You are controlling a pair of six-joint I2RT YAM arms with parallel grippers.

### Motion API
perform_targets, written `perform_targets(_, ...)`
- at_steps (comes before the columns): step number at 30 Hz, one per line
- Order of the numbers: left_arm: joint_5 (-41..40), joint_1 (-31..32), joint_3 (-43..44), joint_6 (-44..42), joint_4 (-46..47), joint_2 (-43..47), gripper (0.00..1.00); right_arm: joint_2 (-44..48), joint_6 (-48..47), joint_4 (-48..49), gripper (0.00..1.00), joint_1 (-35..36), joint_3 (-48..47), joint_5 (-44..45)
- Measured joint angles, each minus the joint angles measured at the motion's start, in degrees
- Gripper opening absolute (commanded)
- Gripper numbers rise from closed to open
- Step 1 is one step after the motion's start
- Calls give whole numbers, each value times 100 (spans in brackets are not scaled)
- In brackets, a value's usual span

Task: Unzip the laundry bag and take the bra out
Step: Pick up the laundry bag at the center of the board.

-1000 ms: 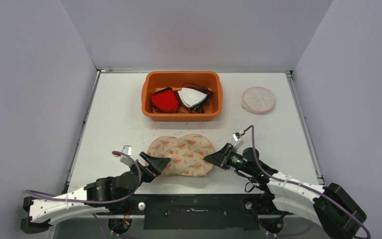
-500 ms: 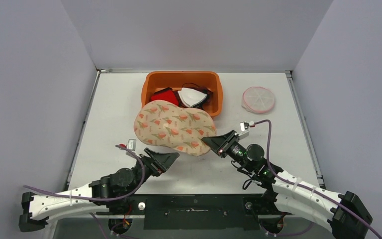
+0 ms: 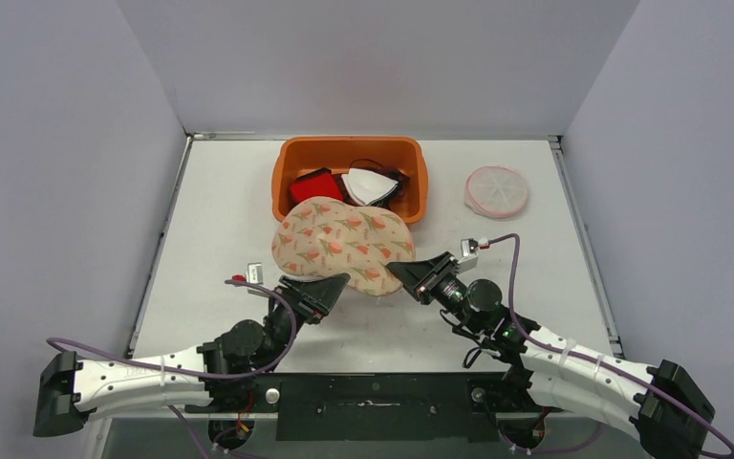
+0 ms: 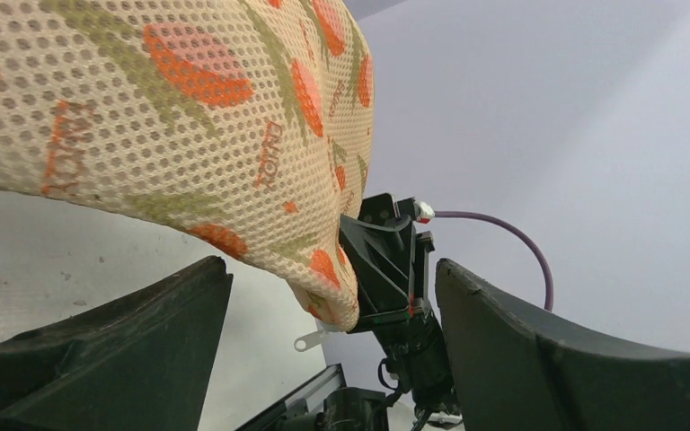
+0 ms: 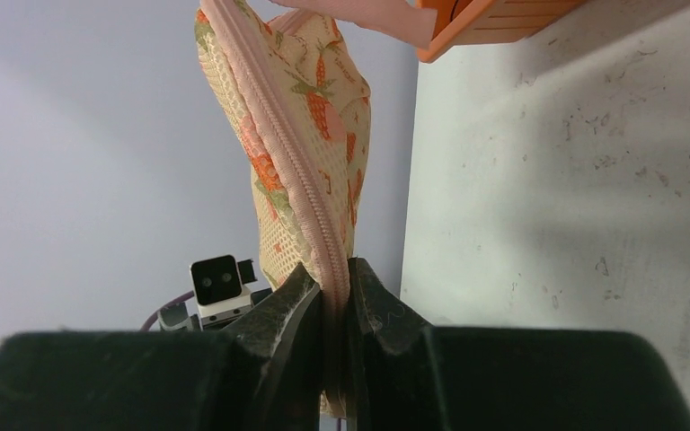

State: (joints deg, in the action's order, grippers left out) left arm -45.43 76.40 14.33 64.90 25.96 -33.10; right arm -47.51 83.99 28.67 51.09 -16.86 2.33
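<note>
The laundry bag (image 3: 339, 241), cream mesh with orange flowers, hangs in the air in front of the orange bin. My right gripper (image 3: 397, 270) is shut on its near right edge, and in the right wrist view the jaws (image 5: 332, 287) pinch the pink zipper seam (image 5: 298, 184). My left gripper (image 3: 317, 285) is open just below the bag's near left edge and does not touch it. From the left wrist, the bag (image 4: 189, 126) fills the upper left, and its small white zipper pull (image 4: 310, 341) dangles between my open fingers (image 4: 108, 359). The bra is hidden inside the bag.
The orange bin (image 3: 287, 206) stands behind the bag with red and white garments (image 3: 368, 184) in it. A round pink-rimmed mesh bag (image 3: 496, 190) lies at the back right. White side walls close in the table.
The right gripper has lifted the bag off the table and holds it hanging. The left gripper has moved forward and right, under the bag's near edge, and its jaws have narrowed slightly.
</note>
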Motion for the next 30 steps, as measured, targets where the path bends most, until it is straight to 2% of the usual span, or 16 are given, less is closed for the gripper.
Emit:
perform_targets(11, -328, -2, -295, -4, 909, -463, 63, -103, 227, 63, 5, 42, 48, 31)
perform_targets(16, -334, -83, -295, 17, 1121, -656, 45, -216, 267, 131, 5, 114, 48, 17)
perform_targets(21, -177, -291, -295, 42, 1198, -765, 42, -251, 297, 210, 5, 116, 48, 20)
perform_targets(22, -140, -330, -295, 48, 1209, -782, 38, -260, 304, 219, 5, 116, 48, 20)
perform_targets(26, -39, -420, -297, 92, 1241, -804, 1, -313, 306, 249, 5, 116, 48, -31)
perform_targets(27, -26, -428, -304, 87, 1246, -798, 0, -328, 297, 264, 5, 116, 46, -57)
perform_targets(28, -17, -444, -315, 76, 1239, -780, 0, -339, 271, 280, 8, 114, 46, -68)
perform_targets(29, -4, -452, -326, 55, 1224, -750, 0, -343, 232, 286, 18, 109, 46, -83)
perform_targets(30, 24, -452, -339, 42, 1191, -702, 0, -343, 173, 289, 33, 111, 46, -107)
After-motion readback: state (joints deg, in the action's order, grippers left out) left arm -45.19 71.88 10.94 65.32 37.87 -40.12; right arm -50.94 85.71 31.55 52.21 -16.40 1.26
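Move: The laundry bag hangs in the air. Its middle is about 6 cm ahead of the left hand, straight in line and some 4 cm above, with its free near edge close in front of the open fingers. The right fingers, already gripping the bag's right end, are about 9 cm to the right and 2 cm farther out. The orange bin sits some 28 cm ahead and 12 cm lower. From the right hand, the bag's middle is about 4 cm ahead, 9 cm left and 4 cm up. Easing forward about 2 cm and sinking roughly 1 cm, the left hand slips its fingers around the bag's near lower edge and closes them from wide open to shut, pinching the cloth. The right hand keeps its grip on the zip side and drifts only about 1 cm left and down. ##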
